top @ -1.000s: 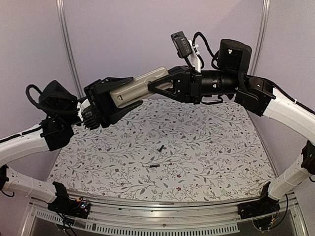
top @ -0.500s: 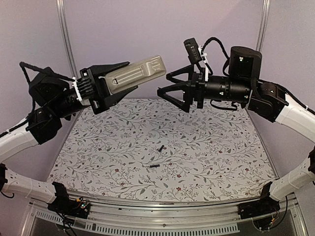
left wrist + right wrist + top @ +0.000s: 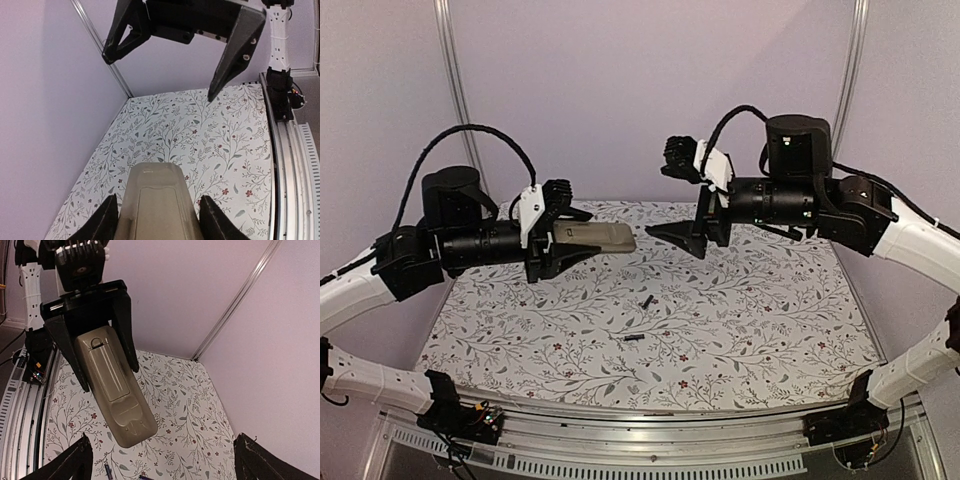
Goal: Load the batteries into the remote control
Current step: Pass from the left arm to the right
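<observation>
My left gripper [image 3: 582, 240] is shut on the remote control [image 3: 605, 238] and holds it roughly level above the table's left half. Its grey-tan back shows in the left wrist view [image 3: 157, 180] and in the right wrist view [image 3: 117, 390], where the black fingers [image 3: 122, 325] clamp its sides. My right gripper [image 3: 665, 232] hangs open and empty in the air, facing the remote's free end with a gap between them; its jaws stand wide [image 3: 162, 440]. Two batteries lie on the floral table [image 3: 770, 320], one [image 3: 647, 299] behind the other [image 3: 634, 339], below both grippers.
Purple walls with metal posts [image 3: 453, 90] close off the back and sides. An aluminium rail [image 3: 650, 440] with both arm bases runs along the near edge. The right arm's elbow [image 3: 800, 140] reaches out of view past the right edge.
My right gripper has opened, let go of the remote's end and drawn back to the right. The left arm has swung the remote down and turned it level.
</observation>
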Robot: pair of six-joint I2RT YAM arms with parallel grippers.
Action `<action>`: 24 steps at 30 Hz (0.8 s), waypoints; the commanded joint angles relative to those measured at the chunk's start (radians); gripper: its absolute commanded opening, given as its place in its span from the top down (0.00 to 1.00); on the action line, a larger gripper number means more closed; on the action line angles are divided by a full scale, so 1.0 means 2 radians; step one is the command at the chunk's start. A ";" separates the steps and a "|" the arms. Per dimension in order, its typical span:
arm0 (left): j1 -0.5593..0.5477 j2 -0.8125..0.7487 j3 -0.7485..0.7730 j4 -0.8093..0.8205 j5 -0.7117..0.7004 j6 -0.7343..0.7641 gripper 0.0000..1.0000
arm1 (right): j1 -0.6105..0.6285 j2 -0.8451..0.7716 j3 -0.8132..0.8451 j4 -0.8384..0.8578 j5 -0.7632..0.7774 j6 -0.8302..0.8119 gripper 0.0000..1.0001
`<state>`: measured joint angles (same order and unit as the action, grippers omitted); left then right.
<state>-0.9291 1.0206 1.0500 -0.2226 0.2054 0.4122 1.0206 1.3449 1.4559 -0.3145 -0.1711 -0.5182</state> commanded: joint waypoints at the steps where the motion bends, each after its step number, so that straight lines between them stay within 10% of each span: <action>1: -0.003 -0.015 -0.014 -0.047 0.020 -0.043 1.00 | 0.019 0.051 0.018 -0.046 -0.065 -0.058 0.02; 14: -0.003 -0.042 -0.036 -0.074 0.063 0.006 1.00 | 0.021 0.161 0.026 0.013 -0.173 0.014 0.09; 24: -0.003 -0.037 -0.033 -0.073 0.067 0.006 1.00 | 0.021 0.172 0.023 0.038 -0.189 0.058 0.56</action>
<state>-0.9291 0.9440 0.9897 -0.3679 0.3367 0.4156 1.0599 1.6882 1.4837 -0.2832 -0.5194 -0.4633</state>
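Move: My left hand grips one end of the remote control, whose back cover faces up and whose free end points to my right; its middle lies some 4 cm right, 2 cm ahead and 1 cm below that hand. From my empty, wide-open right hand, the remote's middle is about 13 cm left, level fore and aft, and 7 cm below. Behind it, the left gripper's finger pads are some 17 cm left, 2 cm back and 6 cm below my right hand. I sweep my right hand down about 13 cm and left 9 cm, easing back a little, to the remote's free end, swinging the fingertips back towards the base some 20 degrees and rolling the wrist. Near the end I close its fingers halfway, onto the remote's two long sides. Meanwhile my left hand keeps its grip and carries the remote back and down, about 3.5 cm each way. ##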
